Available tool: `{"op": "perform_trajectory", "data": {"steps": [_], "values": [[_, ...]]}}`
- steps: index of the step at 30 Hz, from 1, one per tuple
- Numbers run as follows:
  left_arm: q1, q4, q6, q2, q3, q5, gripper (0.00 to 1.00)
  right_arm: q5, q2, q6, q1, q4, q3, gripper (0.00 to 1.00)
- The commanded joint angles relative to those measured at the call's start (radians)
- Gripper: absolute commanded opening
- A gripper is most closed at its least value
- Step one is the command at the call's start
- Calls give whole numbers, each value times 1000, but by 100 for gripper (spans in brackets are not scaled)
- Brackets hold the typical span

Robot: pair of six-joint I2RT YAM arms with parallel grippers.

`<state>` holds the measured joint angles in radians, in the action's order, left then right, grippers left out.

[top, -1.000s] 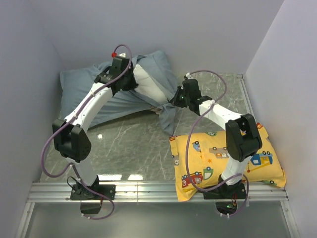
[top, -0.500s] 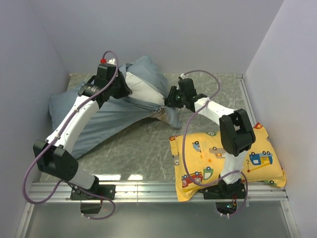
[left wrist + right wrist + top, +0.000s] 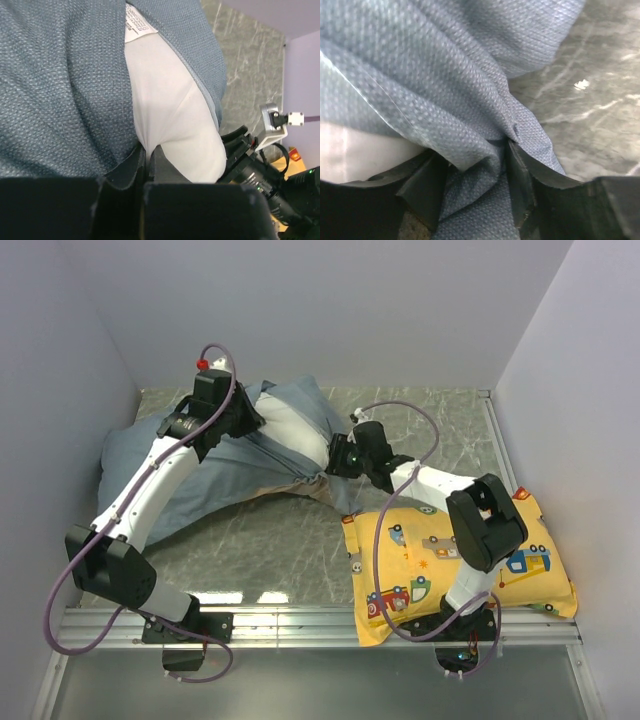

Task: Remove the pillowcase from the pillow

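The blue-grey pillowcase [image 3: 180, 485] lies bunched across the back left of the table, still round much of the white pillow [image 3: 287, 432]. My left gripper [image 3: 240, 422] is shut on a pinch of the pillow's white cloth [image 3: 170, 115], just below its label tag [image 3: 139, 25]; the pillowcase [image 3: 60, 90] lies to the left of the jaws. My right gripper [image 3: 472, 185] stands open at the pillowcase's right end [image 3: 325, 480], with a fold of pillowcase [image 3: 470, 115] lying loose between the two fingers [image 3: 522, 182]. A strip of pillow [image 3: 350, 155] shows at the left.
A yellow cartoon-vehicle pillow [image 3: 470, 565] lies at the front right, under the right arm. White walls close in the left, back and right. A metal rail [image 3: 300, 620] runs along the near edge. Bare marble tabletop [image 3: 280, 540] lies in front of the pillowcase.
The right gripper has opened and let go of the pillowcase, shifting slightly left and nearer. The left arm has swung left with the pillow, dragging the pillowcase leftwards.
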<state>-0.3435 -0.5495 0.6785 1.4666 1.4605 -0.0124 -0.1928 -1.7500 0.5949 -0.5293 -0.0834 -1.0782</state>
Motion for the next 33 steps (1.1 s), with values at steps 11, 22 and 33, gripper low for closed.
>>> {"op": "perform_trajectory", "data": {"steps": [11,22,33], "values": [[1,175,69,-104,236,-252,0,-204,-57,146,64,-381,34,72],[-3,193,-28,-190,-127,-494,0,-445,-86,201,226,-396,-106,80],[-152,155,-142,-181,-319,-370,0,-389,-171,115,255,-150,-312,80]]}}
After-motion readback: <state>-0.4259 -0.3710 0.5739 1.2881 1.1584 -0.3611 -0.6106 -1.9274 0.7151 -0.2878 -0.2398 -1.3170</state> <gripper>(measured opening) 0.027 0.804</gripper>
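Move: The left gripper still pinches the white pillow; the middle of its bare part is about 5 cm ahead, 5 cm right and 14 cm below that hand. For the right gripper, the pillowcase's far-side band lies some 10 cm ahead and 4 cm left, level with it, and the bare pillow about 6 cm ahead and 9 cm left. The pillowcase's loose corner hangs roughly 10 cm behind it and 2 cm right, a little lower. Keep the left gripper shut on the white pillow: lift it about 5 cm, then haul it back, right and down, turning some 25 degrees clockwise. Meanwhile carry the right gripper forward and up beside the pillow's right end, to the pillowcase's far-side folds, spreading its fingers wider and rolling its left side up about 20 degrees. ##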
